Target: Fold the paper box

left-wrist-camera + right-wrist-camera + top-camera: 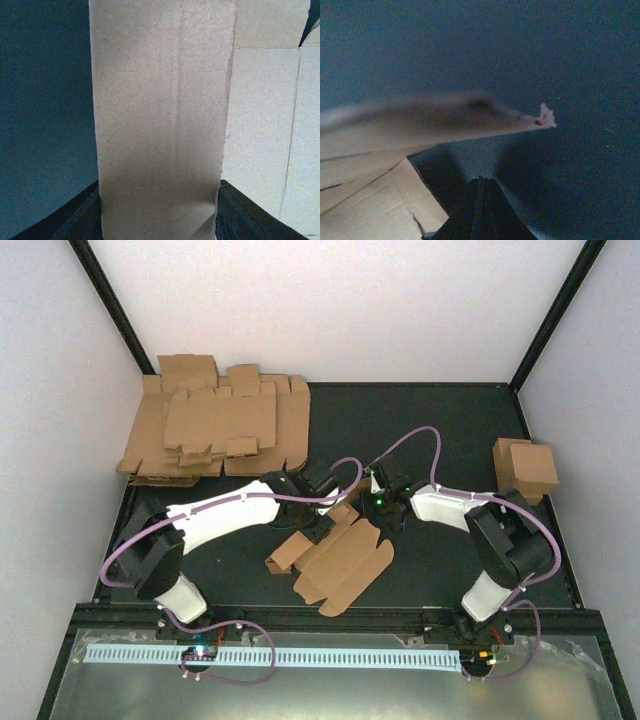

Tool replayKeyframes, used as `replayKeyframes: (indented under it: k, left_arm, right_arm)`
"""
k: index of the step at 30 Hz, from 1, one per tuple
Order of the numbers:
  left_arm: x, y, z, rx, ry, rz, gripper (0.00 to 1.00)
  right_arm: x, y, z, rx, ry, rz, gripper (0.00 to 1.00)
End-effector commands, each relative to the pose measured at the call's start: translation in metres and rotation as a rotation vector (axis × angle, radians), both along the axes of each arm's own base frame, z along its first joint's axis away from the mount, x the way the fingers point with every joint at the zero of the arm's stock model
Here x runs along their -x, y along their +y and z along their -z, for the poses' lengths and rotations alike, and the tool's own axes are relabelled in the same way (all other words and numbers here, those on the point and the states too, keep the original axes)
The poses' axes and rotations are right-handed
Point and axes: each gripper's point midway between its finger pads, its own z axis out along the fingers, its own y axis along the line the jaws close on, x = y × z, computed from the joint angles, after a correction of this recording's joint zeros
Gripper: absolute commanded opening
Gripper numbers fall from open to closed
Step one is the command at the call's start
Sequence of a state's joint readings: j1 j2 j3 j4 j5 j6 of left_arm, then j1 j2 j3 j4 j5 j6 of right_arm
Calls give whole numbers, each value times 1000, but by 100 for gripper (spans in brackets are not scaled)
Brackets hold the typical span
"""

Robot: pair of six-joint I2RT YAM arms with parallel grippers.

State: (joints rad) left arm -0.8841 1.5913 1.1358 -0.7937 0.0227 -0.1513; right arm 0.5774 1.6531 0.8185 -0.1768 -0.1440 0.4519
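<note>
The paper box lies mostly flat on the dark table at centre, a brown die-cut blank with one panel raised at its left end. My left gripper is closed across that raised panel; its two fingers press the panel's edges from either side. The right gripper sits just above the blank's far right corner, shut with nothing in it. In the right wrist view its tips point at bare table, with a lifted flap and a flat panel to the left.
A pile of flat brown blanks fills the back left corner. A folded cardboard box stands at the right edge. Purple cables loop over both arms. Black frame posts rise at the back corners.
</note>
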Motion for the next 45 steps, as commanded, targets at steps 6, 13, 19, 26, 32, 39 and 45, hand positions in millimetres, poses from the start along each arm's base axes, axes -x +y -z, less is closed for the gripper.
replayKeyframes:
  k: [6, 13, 19, 26, 32, 39, 45]
  left_arm:
    - [-3, -4, -6, 18, -23, 7, 56]
    - [-4, -4, -5, 23, -22, 7, 56]
    - [-5, -4, -5, 20, -25, 1, 56]
    - [-7, -2, -7, 30, -28, -19, 56]
    - [-8, -1, -6, 30, -27, -28, 55]
    - [-7, 0, -4, 30, -24, -31, 55]
    - [-7, 0, -4, 31, -24, -33, 55]
  right_arm:
    - [-9, 12, 9, -11, 5, -37, 2]
    - [2, 33, -4, -143, 33, -103, 2]
    - [14, 45, -18, -238, 57, -157, 2]
    - [24, 50, -26, -297, 84, -172, 2]
    - [32, 52, -15, -326, 127, -166, 2]
    - [39, 51, -11, -364, 154, -137, 2]
    - [47, 49, -3, -397, 178, -105, 2]
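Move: Just to the left of the closed right fingertips, about 4 cm over and 2 cm back, lies the middle panel's small end flap, about 1 cm lower. The folded side strip's loose end hangs some 4 cm ahead of the right hand, 2 cm left and 3 cm higher; the flat panels centre about 11 cm back and 5 cm left. From the left hand, the small end flap is roughly 5 cm ahead, 9 cm right and 7 cm below. Dipping about 1 cm beside the panel's end, the closed right fingers then sweep left and upward against the small end flap, easing back towards the base and sinking slightly late on. They finish about 5 cm left and 3 cm back, with the hand's left side rolled up some 20 degrees. The left hand holds still, its half-open fingers still straddling the folded side strip. ##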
